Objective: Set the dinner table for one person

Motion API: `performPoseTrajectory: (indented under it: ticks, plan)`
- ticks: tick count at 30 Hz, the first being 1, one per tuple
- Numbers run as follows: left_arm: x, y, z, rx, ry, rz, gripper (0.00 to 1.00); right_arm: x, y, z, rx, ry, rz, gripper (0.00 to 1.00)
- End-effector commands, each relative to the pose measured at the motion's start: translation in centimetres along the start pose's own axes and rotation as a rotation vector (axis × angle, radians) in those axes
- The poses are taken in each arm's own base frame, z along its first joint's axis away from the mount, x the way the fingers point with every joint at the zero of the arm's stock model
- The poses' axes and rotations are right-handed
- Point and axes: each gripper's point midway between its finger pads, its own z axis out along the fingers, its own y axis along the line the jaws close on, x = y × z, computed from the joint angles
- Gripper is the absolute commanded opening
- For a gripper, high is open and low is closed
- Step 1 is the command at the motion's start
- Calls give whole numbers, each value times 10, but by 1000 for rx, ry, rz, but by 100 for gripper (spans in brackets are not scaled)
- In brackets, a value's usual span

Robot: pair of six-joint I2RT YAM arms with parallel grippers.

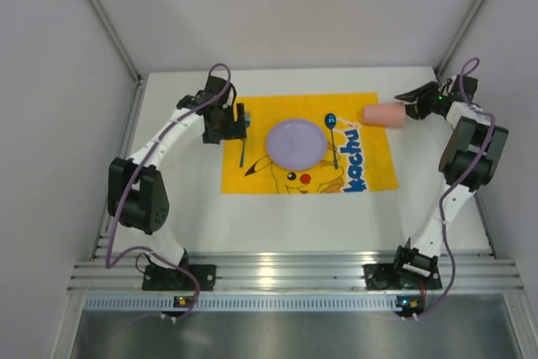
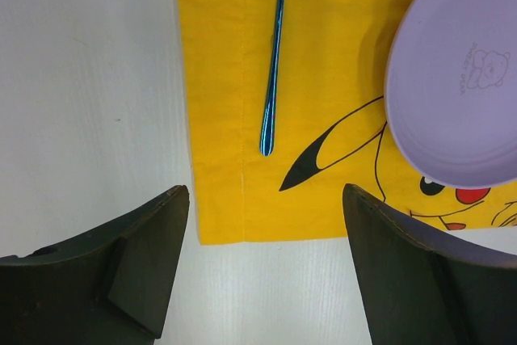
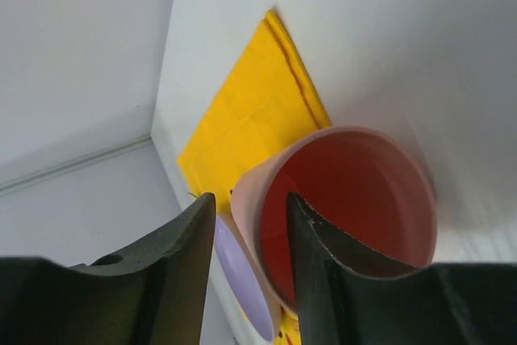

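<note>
On the white dinner table (image 1: 294, 220) lies a yellow Pikachu mat (image 1: 252, 181) with a lilac plate (image 1: 294, 142) at its centre. A blue fork (image 1: 243, 154) lies left of the plate and a blue spoon (image 1: 333, 136) right of it. My left gripper (image 1: 240, 118) hovers open over the mat's left edge, and the fork (image 2: 273, 62) lies ahead of its empty jaws (image 2: 262, 193). A pink cup (image 1: 385, 113) lies on its side at the mat's far right corner. My right gripper (image 3: 250, 195) straddles the rim of the cup (image 3: 355, 199), one finger inside and one outside, with a gap at the outer finger.
White walls with metal posts close in the table at the back and sides. An aluminium rail at the near edge carries both arm bases. Bare tabletop (image 2: 89, 78) lies left of the mat (image 2: 226, 119).
</note>
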Motion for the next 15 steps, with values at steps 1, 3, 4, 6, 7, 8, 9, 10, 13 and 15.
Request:
performPoseTrajectory:
  ticks: [1, 3, 4, 6, 7, 8, 9, 10, 13, 15]
  plan:
    - [-10, -3, -7, -9, -25, -6, 82, 19, 25, 18, -62, 57, -57, 40]
    - [-8, -2, -6, -12, -18, -4, 82, 27, 27, 22, -63, 72, -74, 29]
    - [-8, -1, -7, -13, -20, -4, 82, 30, 26, 22, -57, 78, -75, 24]
    - [-6, 0, -7, -18, -16, -4, 82, 32, 27, 19, -48, 77, -89, 7]
    - [-6, 1, -6, -18, -19, -4, 82, 30, 31, 16, -46, 70, -101, 2]
    - [-4, 1, -6, -16, -16, -4, 82, 29, 33, 13, -42, 67, -128, 0]
    - [-2, 1, -5, -16, -13, -4, 82, 29, 36, 7, -16, 60, -132, 0]
    - [-3, 1, -5, -11, -19, -4, 82, 25, 47, 3, -15, 45, -164, 0]
    - [4, 0, -1, 1, -12, -7, 82, 25, 73, -10, 23, 2, -252, 0]
    - [4, -2, 0, 14, -12, -9, 82, 40, 92, -17, 73, -8, -335, 0]
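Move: The pink cup lies on its side with its mouth towards the right hand; its middle is some 6 cm to that hand's left, about 2 cm nearer the base and 3 cm lower. The spoon lies roughly 22 cm to the hand's left and 9 cm back, the plate about 33 cm left and 11 cm back, both some 6 or 7 cm below. From the left hand the cup is about 44 cm right, 14 cm ahead and 6 cm lower. The tipped cup's rim is taken between the right hand's half-open fingers: the hand slides about 5 cm left onto the mouth, one finger inside and the other outside the far, upper wall, and shuts as it goes, pinching the wall. The wrist turns a few degrees counter-clockwise, and the hand, after dipping slightly, rises about 2 cm with the rim held. ##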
